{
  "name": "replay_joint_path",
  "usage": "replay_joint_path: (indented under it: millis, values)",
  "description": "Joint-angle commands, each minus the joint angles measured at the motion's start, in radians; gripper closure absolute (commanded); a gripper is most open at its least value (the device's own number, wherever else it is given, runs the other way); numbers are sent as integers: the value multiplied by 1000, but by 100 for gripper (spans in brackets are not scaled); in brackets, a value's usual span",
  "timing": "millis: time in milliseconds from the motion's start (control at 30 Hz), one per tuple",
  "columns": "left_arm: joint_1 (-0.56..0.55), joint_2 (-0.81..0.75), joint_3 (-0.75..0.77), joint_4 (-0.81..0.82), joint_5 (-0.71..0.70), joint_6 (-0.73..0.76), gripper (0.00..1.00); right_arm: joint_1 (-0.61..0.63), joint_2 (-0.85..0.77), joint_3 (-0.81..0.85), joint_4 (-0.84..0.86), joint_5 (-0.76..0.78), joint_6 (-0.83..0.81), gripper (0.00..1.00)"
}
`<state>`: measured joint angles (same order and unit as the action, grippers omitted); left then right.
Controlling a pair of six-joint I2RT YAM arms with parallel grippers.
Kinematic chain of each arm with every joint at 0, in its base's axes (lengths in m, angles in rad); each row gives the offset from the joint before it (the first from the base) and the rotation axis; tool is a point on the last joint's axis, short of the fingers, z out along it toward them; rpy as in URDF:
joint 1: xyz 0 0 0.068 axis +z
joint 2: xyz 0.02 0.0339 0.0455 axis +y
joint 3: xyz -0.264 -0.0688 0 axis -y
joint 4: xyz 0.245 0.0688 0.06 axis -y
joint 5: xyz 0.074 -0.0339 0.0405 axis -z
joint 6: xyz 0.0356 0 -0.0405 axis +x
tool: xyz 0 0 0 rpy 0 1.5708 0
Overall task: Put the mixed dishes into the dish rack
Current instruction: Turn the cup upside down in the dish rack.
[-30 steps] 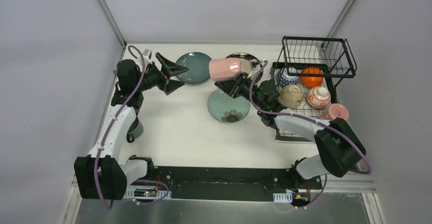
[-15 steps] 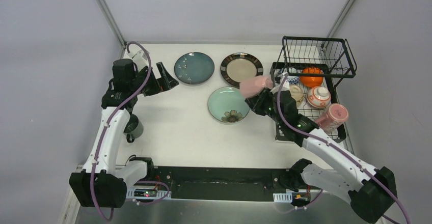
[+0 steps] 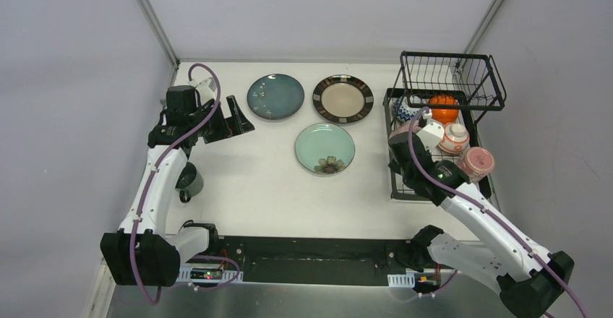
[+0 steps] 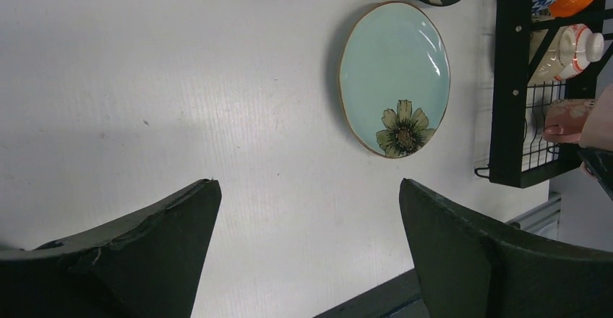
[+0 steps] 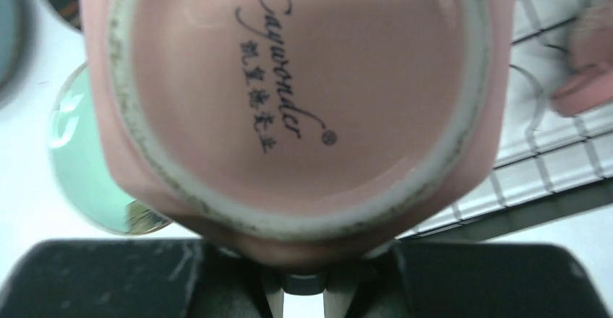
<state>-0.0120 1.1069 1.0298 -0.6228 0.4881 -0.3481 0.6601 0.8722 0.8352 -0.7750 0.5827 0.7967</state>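
Observation:
My right gripper (image 3: 400, 146) is shut on a pink cup (image 3: 400, 131) and holds it at the left edge of the dish rack (image 3: 394, 188). The cup's printed base (image 5: 296, 94) fills the right wrist view, with the black fingers (image 5: 108, 274) below it. My left gripper (image 3: 235, 119) hangs open and empty over the back-left table, its fingers (image 4: 144, 246) wide apart. Three plates lie flat on the table: dark teal (image 3: 275, 96), dark-rimmed beige (image 3: 343, 99) and mint green with a flower (image 3: 324, 148). The mint green plate (image 4: 394, 79) also shows in the left wrist view.
The rack's lower tray holds an orange bowl (image 3: 442, 108), a red-patterned bowl (image 3: 453, 139), a blue-patterned bowl (image 3: 403, 108) and a second pink cup (image 3: 477, 162). The raised wire basket (image 3: 448, 78) stands over its far end. A dark round object (image 3: 189, 181) sits beside the left arm.
My right arm carried the pink cup from above the plates rightward to the rack's left edge. The left gripper drew back slightly and stayed open.

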Motion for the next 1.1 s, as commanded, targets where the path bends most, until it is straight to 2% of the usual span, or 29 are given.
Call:
replay_joint_path:
  millis: [0, 133, 400, 633, 1067]
  values:
    - [0, -8, 37, -6, 20, 27, 1, -17, 10, 49, -70, 256, 2, 100]
    - [-7, -10, 31, -6, 35, 27, 1, -81, 5, 12, -42, 301, -34, 100]
    - [-9, -14, 26, -4, 53, 27, 1, -290, 29, -113, 165, 142, -114, 100]
    - [-16, -19, 20, 2, 58, 31, 1, -375, 82, -216, 382, 105, -121, 100]
    - [-20, -25, 16, 1, 44, 30, 1, -501, 145, -302, 575, -7, -166, 100]
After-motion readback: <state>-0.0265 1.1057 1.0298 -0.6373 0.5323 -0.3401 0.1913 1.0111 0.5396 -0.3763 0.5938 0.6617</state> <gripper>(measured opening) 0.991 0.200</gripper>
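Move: In the right hand's grip is the upturned pink cup. The bare rack floor it is headed for lies about 14 cm right, level fore and aft, and 12 cm lower. The beige bowl is some 9 cm right and 6 cm ahead, the patterned bowl 20 cm right and 5 ahead, and the standing pink cup 22 cm right and 3 back, all about 12 cm lower. That bare spot is roughly 51 cm right of the left hand, 6 back, 16 lower. Swinging right by about 12 cm, the right hand carries the pink cup in over the dish rack towards the gap by the standing pink cup, then sinks some 9 cm and finally eases a little forward. The wrist turns about 20 degrees clockwise on the way, its left side dipping slightly; the fingers keep their grip, the cup's base still facing back up towards the wrist. ##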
